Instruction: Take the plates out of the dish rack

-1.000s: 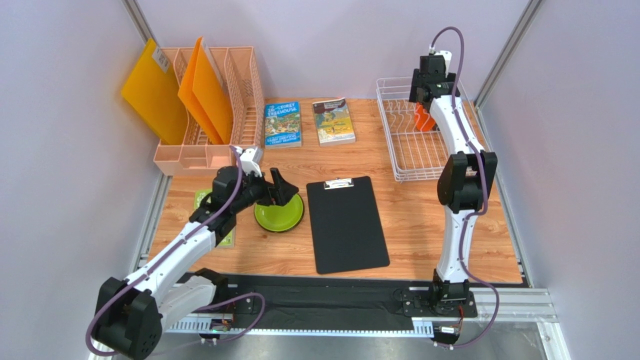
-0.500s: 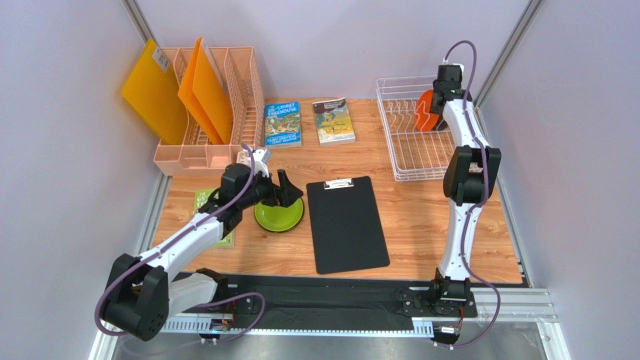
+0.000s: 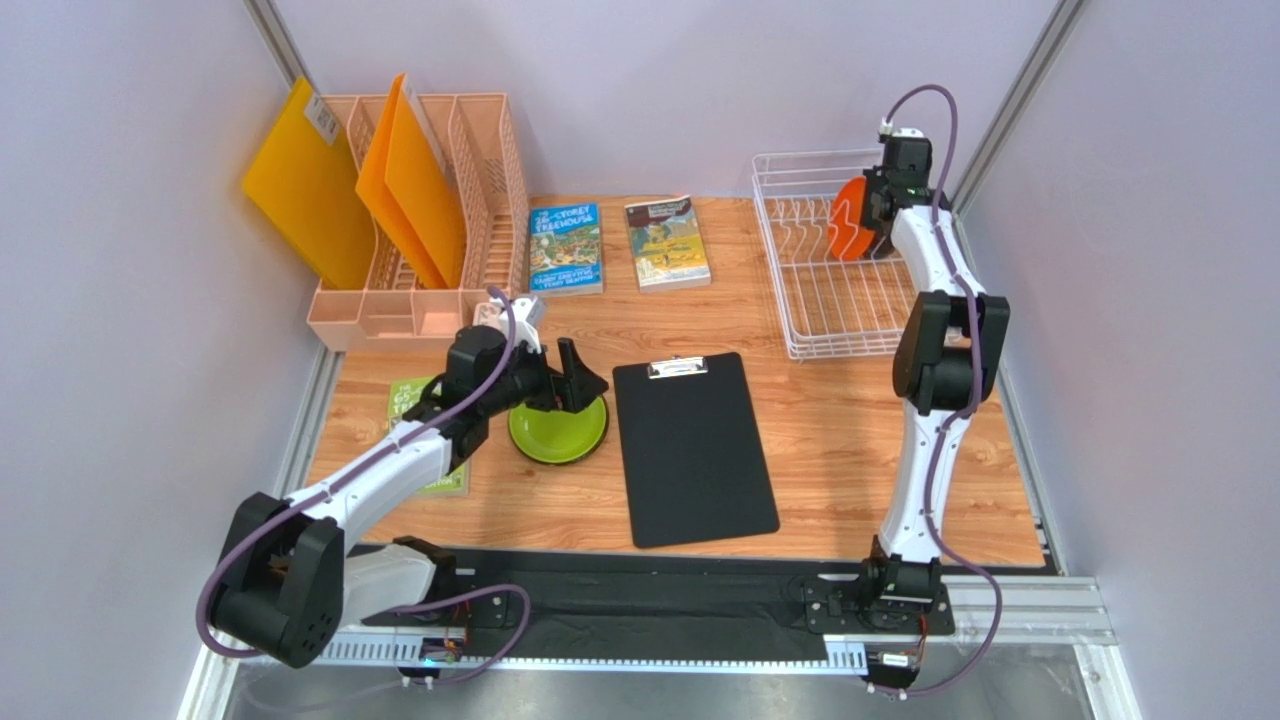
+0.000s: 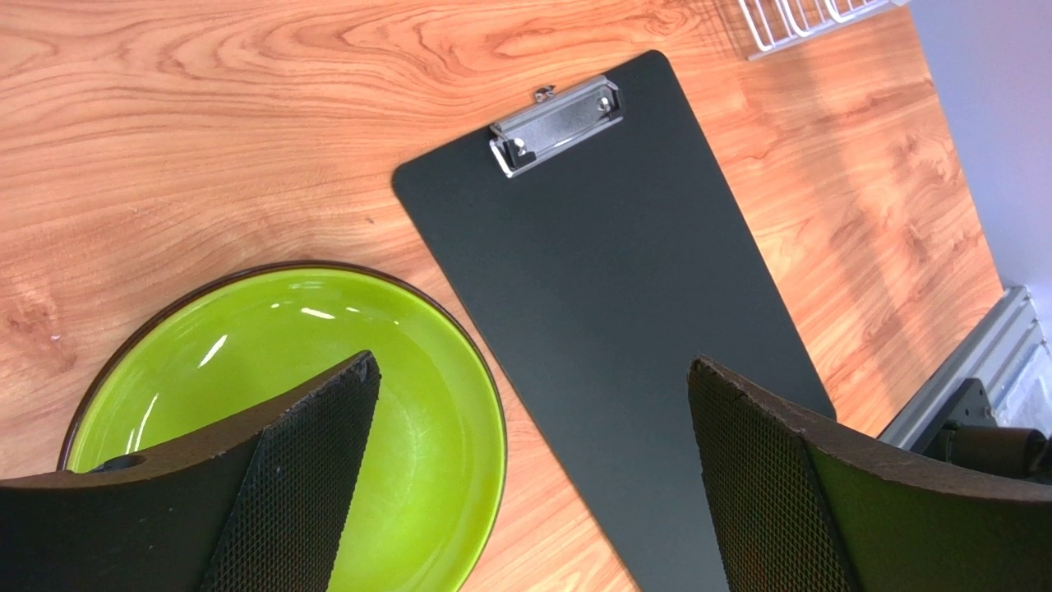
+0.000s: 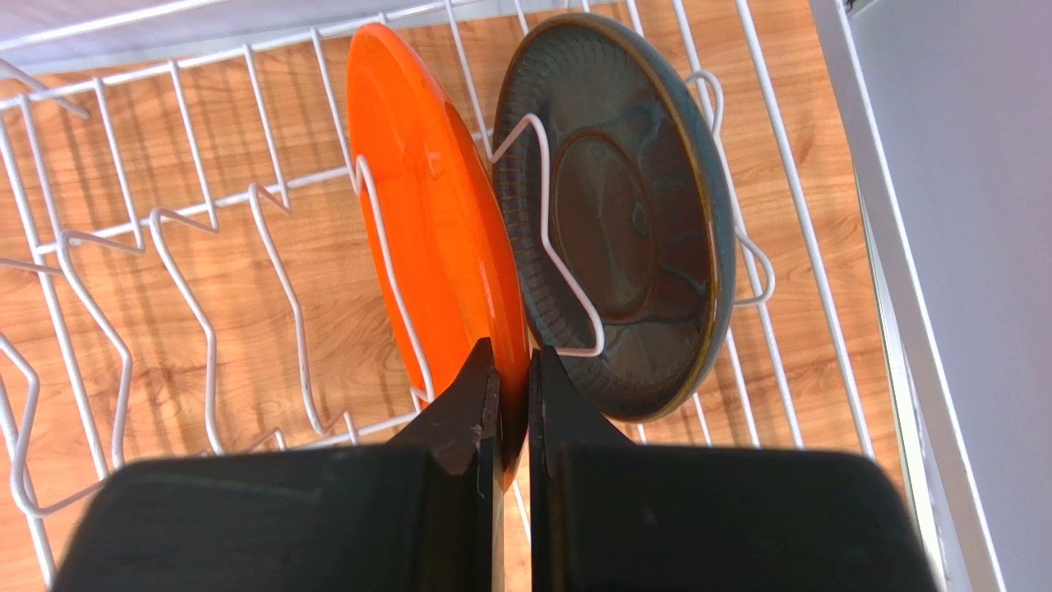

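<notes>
The white wire dish rack stands at the back right. In it the orange plate stands on edge between prongs, with the dark teal-grey plate just behind it. My right gripper is shut on the orange plate's near rim, jaws one on each face. The lime green plate lies flat on the table left of the clipboard. My left gripper hovers open over its right edge, holding nothing. The dark red plate is out of view.
A black clipboard lies mid-table, beside the green plate. Two books lie at the back. A peach file organiser with orange folders stands back left. Rack wires surround the held plate.
My right wrist has swung right and back at the rack, and the orange plate now shows more of its face. My left gripper has shifted slightly right over the green plate.
</notes>
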`<action>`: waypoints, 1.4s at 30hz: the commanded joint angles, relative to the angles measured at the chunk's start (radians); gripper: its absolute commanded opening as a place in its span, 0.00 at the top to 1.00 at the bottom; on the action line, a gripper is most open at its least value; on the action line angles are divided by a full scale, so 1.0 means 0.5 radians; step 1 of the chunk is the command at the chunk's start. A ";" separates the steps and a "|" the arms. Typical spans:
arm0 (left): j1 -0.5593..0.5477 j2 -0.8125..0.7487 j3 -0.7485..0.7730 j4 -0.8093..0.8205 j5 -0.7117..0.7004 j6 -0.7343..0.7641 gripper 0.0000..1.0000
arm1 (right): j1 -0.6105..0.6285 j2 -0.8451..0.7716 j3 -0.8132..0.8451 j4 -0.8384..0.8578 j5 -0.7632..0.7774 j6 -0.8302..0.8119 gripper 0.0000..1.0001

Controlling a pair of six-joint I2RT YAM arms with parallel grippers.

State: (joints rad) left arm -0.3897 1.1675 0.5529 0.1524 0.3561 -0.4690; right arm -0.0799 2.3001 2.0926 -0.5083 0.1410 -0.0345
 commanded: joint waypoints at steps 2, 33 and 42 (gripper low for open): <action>-0.003 0.003 0.023 0.060 -0.037 -0.001 0.01 | 0.089 -0.286 -0.313 0.136 -0.083 0.035 1.00; 0.000 -0.298 -0.004 -0.020 -0.123 -0.154 0.01 | 0.604 -1.731 -1.411 0.136 0.035 0.461 1.00; -0.003 -0.467 -0.152 0.263 -0.059 -0.356 0.02 | 0.978 -2.011 -1.924 0.289 -0.610 0.790 1.00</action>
State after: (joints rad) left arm -0.3897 0.9642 0.5007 0.1768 0.3042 -0.5842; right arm 0.3630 1.3411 1.2140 -0.4164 0.0223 0.2394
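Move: The right hand already pinches the orange plate by its near upper rim. The waiting open left gripper is roughly 48 cm to its left, 31 cm back and about level. The grey plate stands some 4 cm to the right hand's right and 5 cm ahead; the clipboard's middle lies about 30 cm left, 36 cm back and 12 cm lower. From the left hand, the orange plate is about 35 cm ahead, 46 cm right and 4 cm lower. Back and slightly left first, nearly level for some 6 cm, the right hand pulls the orange plate against the rack; then it lifts and swings back and left towards the open left gripper, ending about 23 cm back, 22 cm left and 11 cm up, dipping at the end. Its wrist turns some 20 degrees counter-clockwise, grip kept. The left hand, still open, drifts slightly left, then rises about 5 cm. ##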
